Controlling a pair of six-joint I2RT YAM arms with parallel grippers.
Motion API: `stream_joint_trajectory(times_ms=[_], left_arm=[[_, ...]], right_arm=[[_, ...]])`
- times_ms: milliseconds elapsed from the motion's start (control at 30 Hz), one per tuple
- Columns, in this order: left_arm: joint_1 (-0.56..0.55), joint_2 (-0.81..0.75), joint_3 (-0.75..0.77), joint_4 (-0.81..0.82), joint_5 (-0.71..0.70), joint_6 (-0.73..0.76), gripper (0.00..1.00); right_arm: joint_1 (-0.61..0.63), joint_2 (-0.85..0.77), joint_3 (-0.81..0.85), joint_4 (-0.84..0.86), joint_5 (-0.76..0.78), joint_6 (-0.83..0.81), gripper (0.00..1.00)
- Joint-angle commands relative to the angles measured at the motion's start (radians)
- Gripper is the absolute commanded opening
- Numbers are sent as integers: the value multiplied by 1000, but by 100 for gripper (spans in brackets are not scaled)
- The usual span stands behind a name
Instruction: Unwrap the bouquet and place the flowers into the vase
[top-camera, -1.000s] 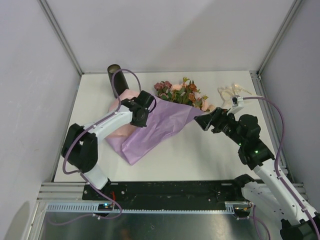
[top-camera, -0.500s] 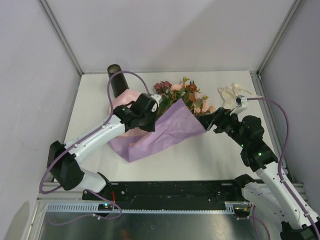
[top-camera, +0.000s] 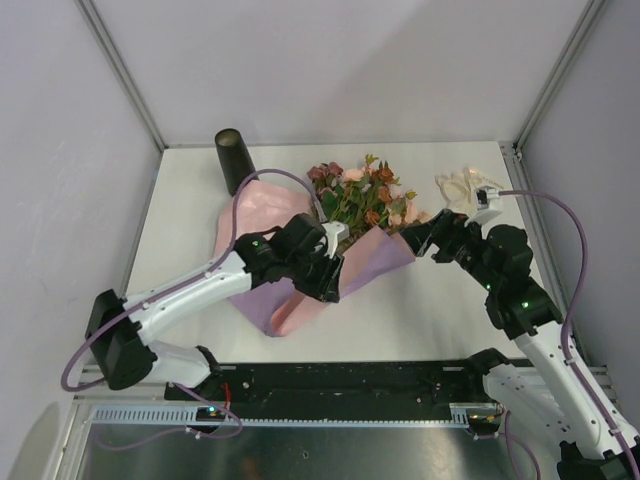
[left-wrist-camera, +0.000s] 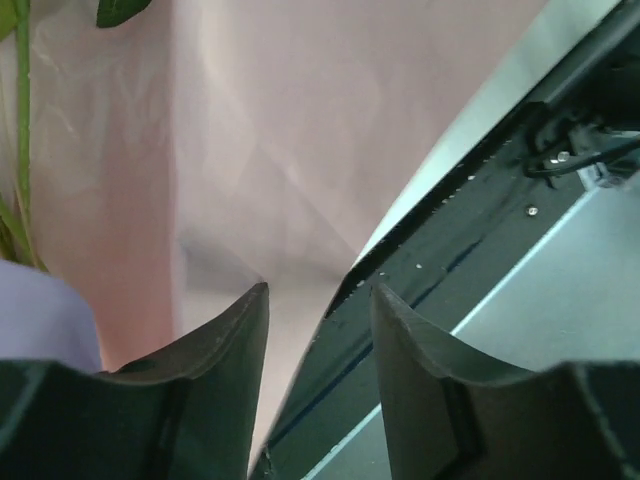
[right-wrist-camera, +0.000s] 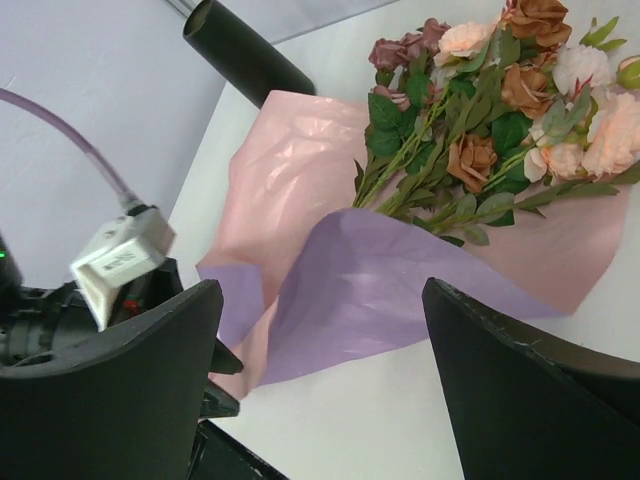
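The bouquet lies unwrapped mid-table: the flowers (top-camera: 360, 195) (right-wrist-camera: 480, 110) rest with green stems on a pink sheet (top-camera: 262, 200) (right-wrist-camera: 290, 160), and a lilac sheet (top-camera: 375, 260) (right-wrist-camera: 400, 280) is folded over the stem ends. The black vase (top-camera: 232, 160) (right-wrist-camera: 245, 50) stands at the back left. My left gripper (top-camera: 335, 285) (left-wrist-camera: 320, 290) hangs over the paper's near edge, jaws apart with nothing pinched; pink paper (left-wrist-camera: 280, 130) shows just beyond them. My right gripper (top-camera: 410, 238) (right-wrist-camera: 322, 290) is wide open and empty, right of the lilac fold.
A cream ribbon (top-camera: 462, 183) lies loose at the back right. A black mounting rail (top-camera: 350, 380) (left-wrist-camera: 480, 220) runs along the table's near edge. Grey walls and metal posts (top-camera: 125, 75) close in the sides and back.
My left arm swept the lilac paper rightward and toward the front, folding it over and baring the pink sheet, then its jaws opened and let go. The right gripper edged back slightly.
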Motion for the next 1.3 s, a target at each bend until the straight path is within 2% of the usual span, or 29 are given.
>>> stream_joint_trajectory(times_ms=[0, 133, 200, 333, 500, 567, 700, 767, 833, 900, 1067, 1267], left_arm=[[-1, -116, 3, 21, 107, 42, 53], [8, -192, 0, -5, 69, 85, 59], [25, -226, -4, -17, -4, 86, 61], [98, -266, 6, -32, -166, 62, 74], [185, -260, 60, -52, -275, 32, 74], [202, -245, 78, -62, -278, 32, 74], [209, -231, 88, -78, -300, 57, 77], [209, -234, 92, -91, -361, 75, 81], [209, -236, 102, -109, -437, 98, 86], [209, -240, 107, -126, -519, 121, 95], [209, -242, 78, -134, -694, 163, 99], [210, -254, 3, -130, -892, 116, 100]], right_arm=[[-4, 10, 56, -11, -24, -16, 87], [-4, 63, 71, -15, -61, -26, 86], [-4, 99, 84, -11, -72, -36, 85], [-13, 165, 134, 6, -97, -60, 83], [-35, 262, 206, 20, -125, -87, 79], [-40, 302, 219, 15, -152, -93, 74], [-28, 373, 225, -21, -236, -96, 50], [-13, 393, 224, -60, -274, -96, 40], [9, 401, 223, -109, -307, -91, 35], [42, 397, 216, -169, -308, -77, 35], [141, 358, 89, -233, -242, 3, 36], [199, 261, -185, -114, -143, 134, 33]])
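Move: The wrapping paper's raised purple flap is about 11 cm ahead of the right hand, 7 cm left and 22 below; the flower heads are some 38 cm ahead and 6 left. From the left hand, the stem ends lie about 15 cm ahead, 9 left and 13 below, with the paper's purple left corner about 10 ahead and 18 left. Left hand opens, swinging 17 cm left and forward; right hand narrows, dropping 13 cm towards the flap. ##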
